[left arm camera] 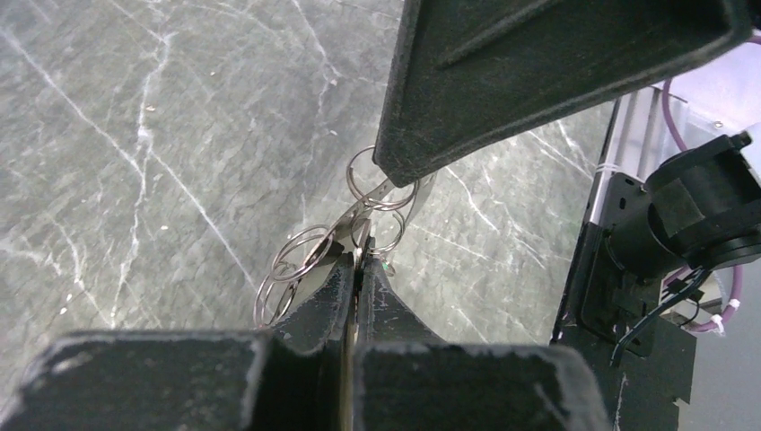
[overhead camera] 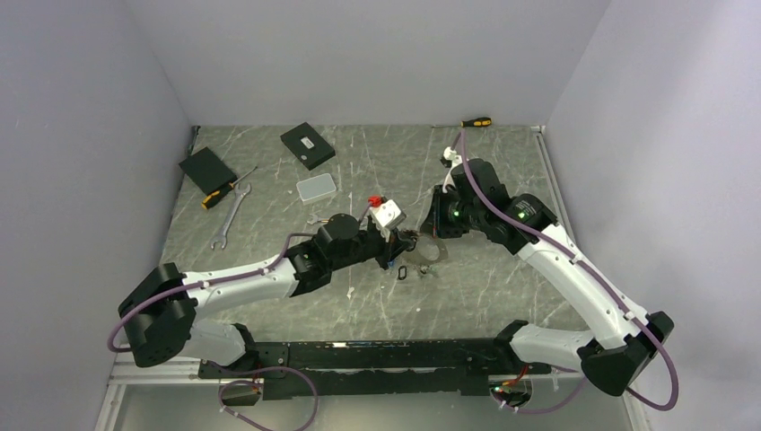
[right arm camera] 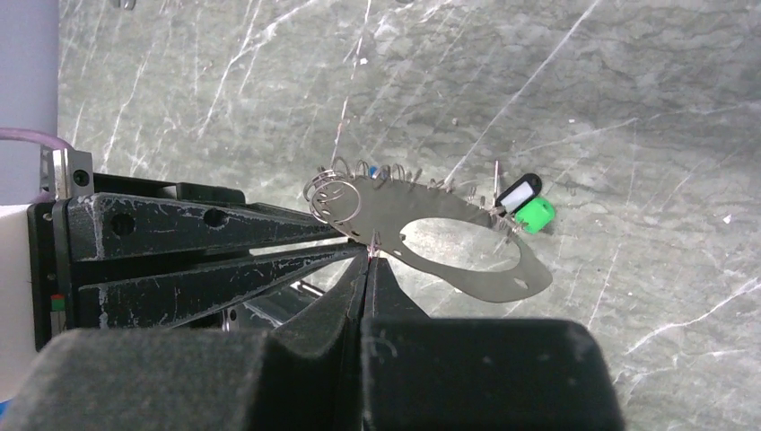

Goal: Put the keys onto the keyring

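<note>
The keyring (right arm camera: 377, 211) shows in the right wrist view as a flat grey loop held above the table. Small silver rings and keys (right arm camera: 334, 193) fringe its far edge, along with a black-and-white tag (right arm camera: 519, 192) and a green tag (right arm camera: 536, 214). My right gripper (right arm camera: 369, 260) is shut on its near edge. My left gripper (left arm camera: 361, 256) is shut on a thin silver key seen edge-on, with split rings (left arm camera: 296, 256) hanging beside the jaws. From above, both grippers meet at the keyring (overhead camera: 432, 253) mid-table.
A small black-and-white tag (overhead camera: 403, 271) hangs from the keyring just below the grippers. A silver wrench (overhead camera: 230, 215), a screwdriver (overhead camera: 224, 190), two black boxes (overhead camera: 207, 168) (overhead camera: 307, 145) and a grey box (overhead camera: 316, 187) lie at the back left. Another screwdriver (overhead camera: 476, 122) lies by the back wall.
</note>
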You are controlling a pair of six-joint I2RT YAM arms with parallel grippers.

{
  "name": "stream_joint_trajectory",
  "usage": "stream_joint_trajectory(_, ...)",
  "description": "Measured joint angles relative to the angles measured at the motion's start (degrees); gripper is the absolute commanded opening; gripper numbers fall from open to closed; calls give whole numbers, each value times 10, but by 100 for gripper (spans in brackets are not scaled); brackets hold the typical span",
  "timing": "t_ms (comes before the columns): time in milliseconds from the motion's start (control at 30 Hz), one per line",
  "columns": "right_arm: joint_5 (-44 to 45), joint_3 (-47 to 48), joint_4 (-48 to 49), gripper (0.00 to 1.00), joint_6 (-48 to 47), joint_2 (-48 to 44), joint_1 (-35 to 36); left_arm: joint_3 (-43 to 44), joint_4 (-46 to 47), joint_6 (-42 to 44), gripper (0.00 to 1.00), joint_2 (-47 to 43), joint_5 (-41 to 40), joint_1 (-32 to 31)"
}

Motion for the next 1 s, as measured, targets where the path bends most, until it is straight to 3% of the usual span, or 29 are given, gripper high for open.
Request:
stream_joint_trajectory(333,-60,19,-16,0,-41,20,-13,22,-67,38,0,-15,-61,-10)
stream_joint_trajectory(467,-83,19,-16,0,-50,24,-15,28,-89,54,8,-22,-74,-12)
stream_joint_trajectory(567,-89,19,-16,0,-54,26,-15,40,-115,77,25,-23,-73,-13)
stream_joint_trajectory(700,-89,19,-20,0,-55,26,-16,47,-190,113,59,-39,-69,-10)
stream_joint_trajectory(900,-81,20,-21,0,-54,28,-17,24,-256,134,81,-115,-50,-11)
stream_joint_trajectory(1000,-75,20,-21,0,-54,31,-18,-4,-254,133,97,-188,-46,-11)
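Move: The left fingers are shut on a black tag at the keyring's ring-lined edge. The middle of the keyring plate lies about 4 cm to their right, 3 cm back and 3 cm lower. The blue tag hangs some 4 cm left, 6 cm back and 5 cm below the left hand. From the right hand, which grips the plate's edge, the black tag is about 4 cm to the left, 1 cm back and 1 cm lower. The left fingers let go of the black tag: still shut, they first ease about 2 cm left and 1 cm forward, then spread wide and draw off left and somewhat back, dipping before they rise, some 7 cm leftward overall. The right hand keeps its pinch on the keyring, shifting about a centimetre back and left and turning almost 10 degrees counter-clockwise. ##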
